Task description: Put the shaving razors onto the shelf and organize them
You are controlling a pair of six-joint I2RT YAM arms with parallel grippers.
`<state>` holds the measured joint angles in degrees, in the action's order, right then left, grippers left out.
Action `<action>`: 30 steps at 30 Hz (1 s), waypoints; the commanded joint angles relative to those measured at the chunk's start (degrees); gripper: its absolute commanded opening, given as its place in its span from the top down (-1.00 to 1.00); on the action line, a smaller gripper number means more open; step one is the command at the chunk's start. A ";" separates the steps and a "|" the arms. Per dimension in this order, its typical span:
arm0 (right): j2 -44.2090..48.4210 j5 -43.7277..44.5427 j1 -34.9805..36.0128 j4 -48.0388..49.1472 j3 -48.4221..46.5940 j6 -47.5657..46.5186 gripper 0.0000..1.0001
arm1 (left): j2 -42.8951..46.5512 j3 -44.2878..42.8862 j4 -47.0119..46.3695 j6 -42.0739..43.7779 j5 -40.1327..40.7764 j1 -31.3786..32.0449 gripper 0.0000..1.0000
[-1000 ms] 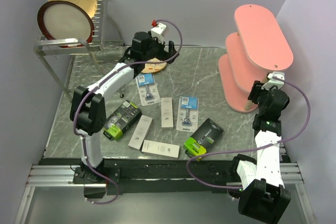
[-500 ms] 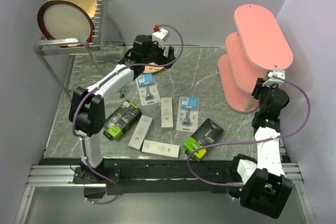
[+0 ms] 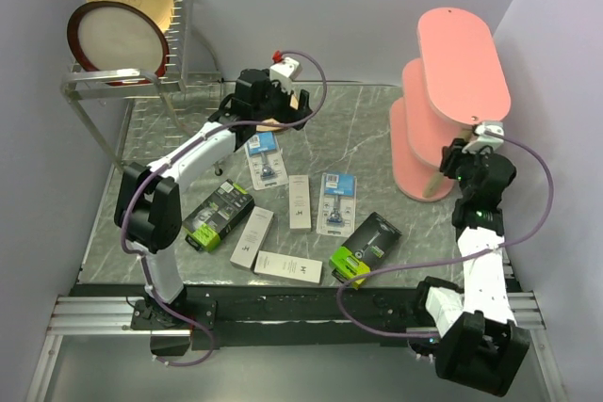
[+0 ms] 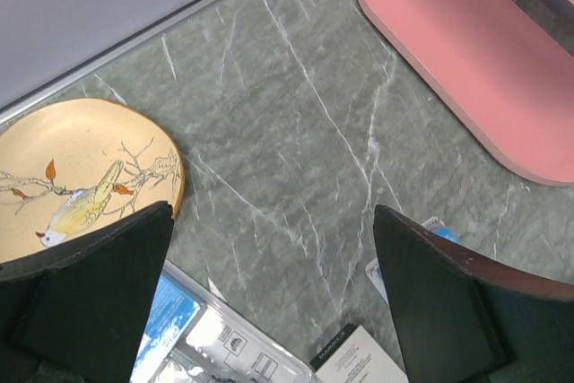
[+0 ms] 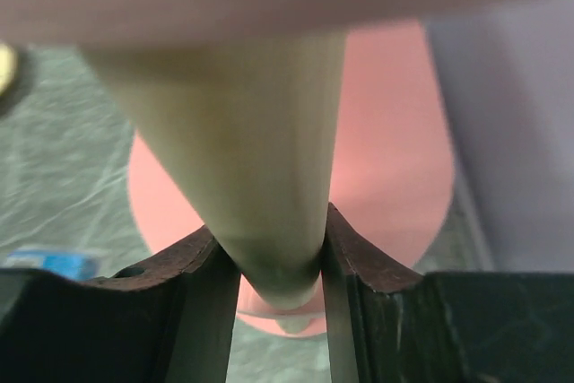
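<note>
The shaving razors lie loose on the marble table: a black-and-lime box point(image 3: 219, 215) and another point(image 3: 365, 247), two blue-white blister cards point(image 3: 265, 157) point(image 3: 334, 202), and white boxes such as point(image 3: 299, 201). The pink shelf point(image 3: 462, 63) stands at the right. My right gripper point(image 3: 450, 165) point(image 5: 273, 266) is shut on one of its wooden posts point(image 5: 242, 132), with both fingers pressed against it. My left gripper point(image 3: 287, 108) point(image 4: 269, 302) hangs open over the back of the table. Below it are a blister card point(image 4: 206, 338) and a white box point(image 4: 359, 361).
A small bird-painted plate point(image 4: 81, 168) lies on the table under my left gripper. A wire dish rack point(image 3: 122, 72) with plates stands at the back left. The shelf's bottom board point(image 4: 466, 69) reaches toward the table's middle. Walls close in on both sides.
My right gripper has closed onto the shelf's post, and the shelf has shifted a little to the left. The left gripper has drifted slightly left and stays open.
</note>
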<state>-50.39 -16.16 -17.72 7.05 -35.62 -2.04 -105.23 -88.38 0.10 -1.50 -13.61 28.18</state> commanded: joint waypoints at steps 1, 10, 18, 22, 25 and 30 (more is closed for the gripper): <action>-1.46 -10.38 10.74 -0.64 -4.63 14.59 0.30 | 4.41 1.45 -2.56 0.18 0.33 0.29 -0.99; -10.94 -6.60 28.16 9.46 -6.30 22.16 -0.20 | 8.81 5.14 -0.45 -0.08 1.39 0.29 -0.99; -14.23 -7.14 34.42 7.06 -12.10 20.33 -1.00 | 14.08 11.90 -4.38 -4.21 -4.92 0.47 -0.99; -5.88 -5.46 31.62 -3.95 -12.03 11.56 -1.00 | 14.97 15.60 -12.74 -5.44 -7.84 4.23 -0.99; -0.77 -4.76 29.42 -12.21 -11.84 8.12 -1.00 | 12.69 15.43 -18.28 -5.62 -10.12 6.70 -0.99; 1.52 -1.77 19.14 -20.32 -12.72 10.83 -1.00 | 7.33 12.01 -23.29 -6.68 -13.02 8.55 -0.99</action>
<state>-49.30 -20.45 7.84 -4.67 -46.00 9.02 -94.50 -72.97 -14.37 -6.57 -22.28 35.75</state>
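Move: The right fingers are already on a post at the near end of the pink shelf, so the shelf's middle lies about 10 cm ahead, barely left, and 4 cm lower. On the table, some 22 cm below this hand, the right-hand razor pack is roughly 26 cm left and 6 cm back, and the black-green box about 18 cm left and 17 cm back. From the left hand the shelf's middle lies around 32 cm to the right, 4 cm back and a little lower. With the post still in its fingers at first, the right hand drags the shelf's near end about 23 cm left towards the middle of the table, edging slightly forward and up while turning some 35 degrees counter-clockwise, opens wide late in the sweep, lets go of the post and draws back and to the right, rising a little. The open left hand backs slowly towards its base, then quickens and swings right towards the shelf, turning about 15 degrees clockwise and ending some 10 cm farther back and 3 cm higher, without touching anything that can be seen. ##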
